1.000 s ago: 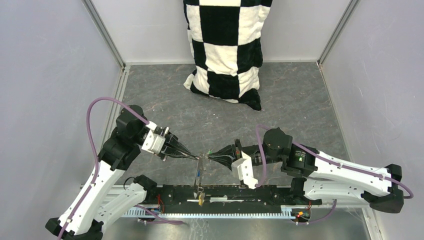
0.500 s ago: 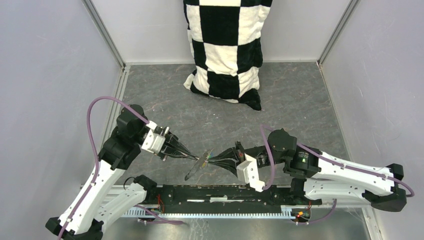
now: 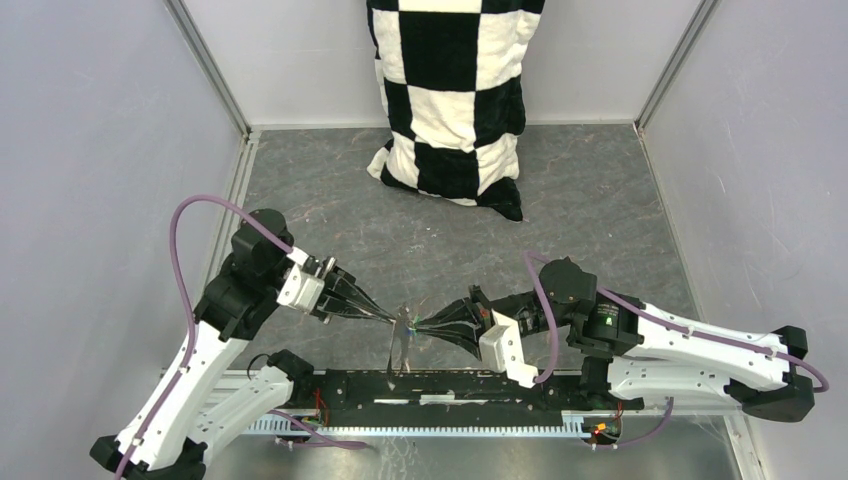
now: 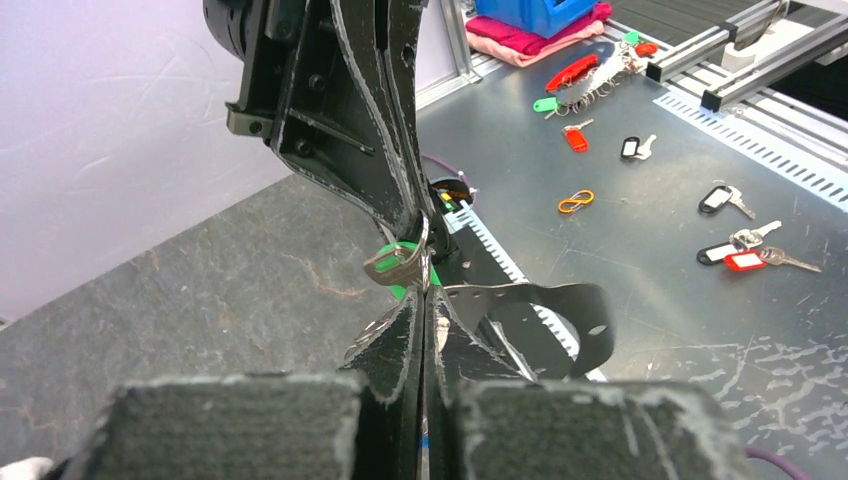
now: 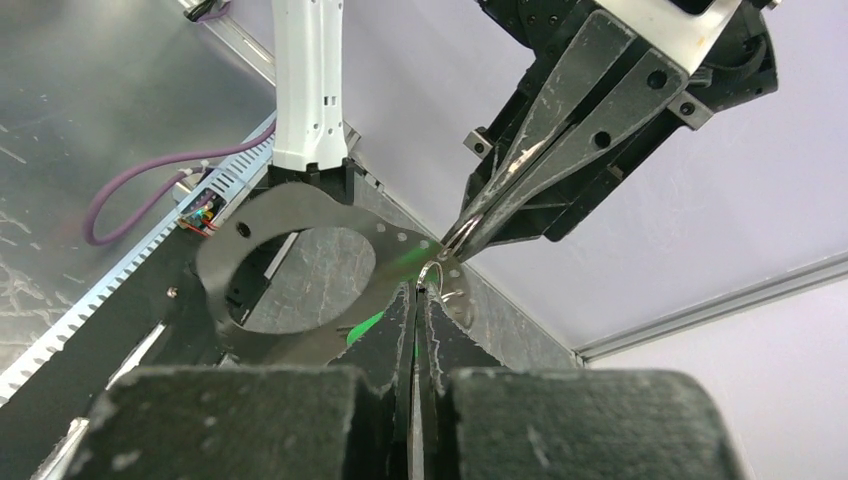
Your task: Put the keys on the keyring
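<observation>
The keyring (image 3: 396,350), a flat metal plate with a large oval hole, hangs between the two grippers above the table's near edge. My left gripper (image 3: 399,320) is shut on the plate's end; in the left wrist view its fingertips (image 4: 425,295) pinch it and the plate sticks out to the right. My right gripper (image 3: 417,322) meets it tip to tip, shut on the green key (image 4: 398,268). In the right wrist view the green head (image 5: 368,323) shows beside the shut jaws (image 5: 415,290), next to a thin silver ring (image 5: 432,272) on the plate (image 5: 350,225). Other keys lie on the metal bench.
A black-and-white checkered cloth (image 3: 450,100) leans on the back wall. A black rail (image 3: 460,385) runs along the near edge under the grippers. Beyond it a metal bench holds several loose tagged keys (image 4: 740,250), an orange clip (image 4: 575,201) and a blue bin (image 4: 535,12).
The plate swung up to the left half a second ago and now hangs down again. The right wrist has turned and shifted slightly. Both grippers stayed shut, tips together.
</observation>
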You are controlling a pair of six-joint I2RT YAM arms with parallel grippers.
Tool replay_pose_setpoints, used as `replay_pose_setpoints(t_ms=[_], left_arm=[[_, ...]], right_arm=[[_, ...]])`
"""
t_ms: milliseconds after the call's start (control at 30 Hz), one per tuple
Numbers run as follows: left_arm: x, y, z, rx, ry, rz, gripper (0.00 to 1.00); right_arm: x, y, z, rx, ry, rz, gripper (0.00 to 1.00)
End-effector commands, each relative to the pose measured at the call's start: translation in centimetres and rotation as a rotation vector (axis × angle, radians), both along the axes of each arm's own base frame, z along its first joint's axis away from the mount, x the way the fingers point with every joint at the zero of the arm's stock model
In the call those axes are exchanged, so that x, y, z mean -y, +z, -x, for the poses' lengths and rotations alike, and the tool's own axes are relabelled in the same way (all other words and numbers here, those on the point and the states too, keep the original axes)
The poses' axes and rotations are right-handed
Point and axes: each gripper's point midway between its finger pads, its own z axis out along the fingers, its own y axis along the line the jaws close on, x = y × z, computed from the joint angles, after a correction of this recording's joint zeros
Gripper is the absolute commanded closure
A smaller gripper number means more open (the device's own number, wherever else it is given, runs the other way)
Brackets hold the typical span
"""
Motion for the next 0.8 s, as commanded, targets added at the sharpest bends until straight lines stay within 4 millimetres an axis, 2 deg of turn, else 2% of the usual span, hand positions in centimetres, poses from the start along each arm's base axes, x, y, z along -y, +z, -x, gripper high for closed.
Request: replay_pose_setpoints(t_ms=[0,267,467,767], left_arm=[[-0.4,3.3,1.2,0.142,-0.081,0.095,0.98],[-0.9,6.2,3.2,0.164,-0.198,0.111,0.98],[-1.1,6.5,3.8,0.154,-0.213,0.105,0.98],[-1.1,6.8,3.9,0.153,-0.218,0.104,0.98]], right_arm=[[0.2,3.3,1.0,0.015,0.046,-0.086,0.99],[1.5,4.4,1.5,0.045,0.053,-0.179,0.99],[1.9,5.1,1.8,0.070,0.070,-0.228,0.99],[1.3,5.5,2.0,0.087,0.091,-0.262,0.99]])
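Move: My left hand, pinching a small ring at the keyring plate's edge, has the plate's middle about 4 cm back and 3 cm below. The green-tagged key, on the small ring in my right fingertips, sits roughly 2 cm to its right and 1 cm ahead, slightly lower. From my right hand, the plate's middle lies some 4 cm back, 3 cm left and 3 cm below; the green key is about 1 cm ahead and 1 cm left, just below. I lift both hands, fingers still shut on their rings, and let them spread a little. My left hand climbs about 5 cm, nearly all in the first half second, and draws 2 cm back; my right hand rises about 4 cm, starting slightly later, edging right and back, its fingers tipping up some 10 degrees and away from my left fingertips. ##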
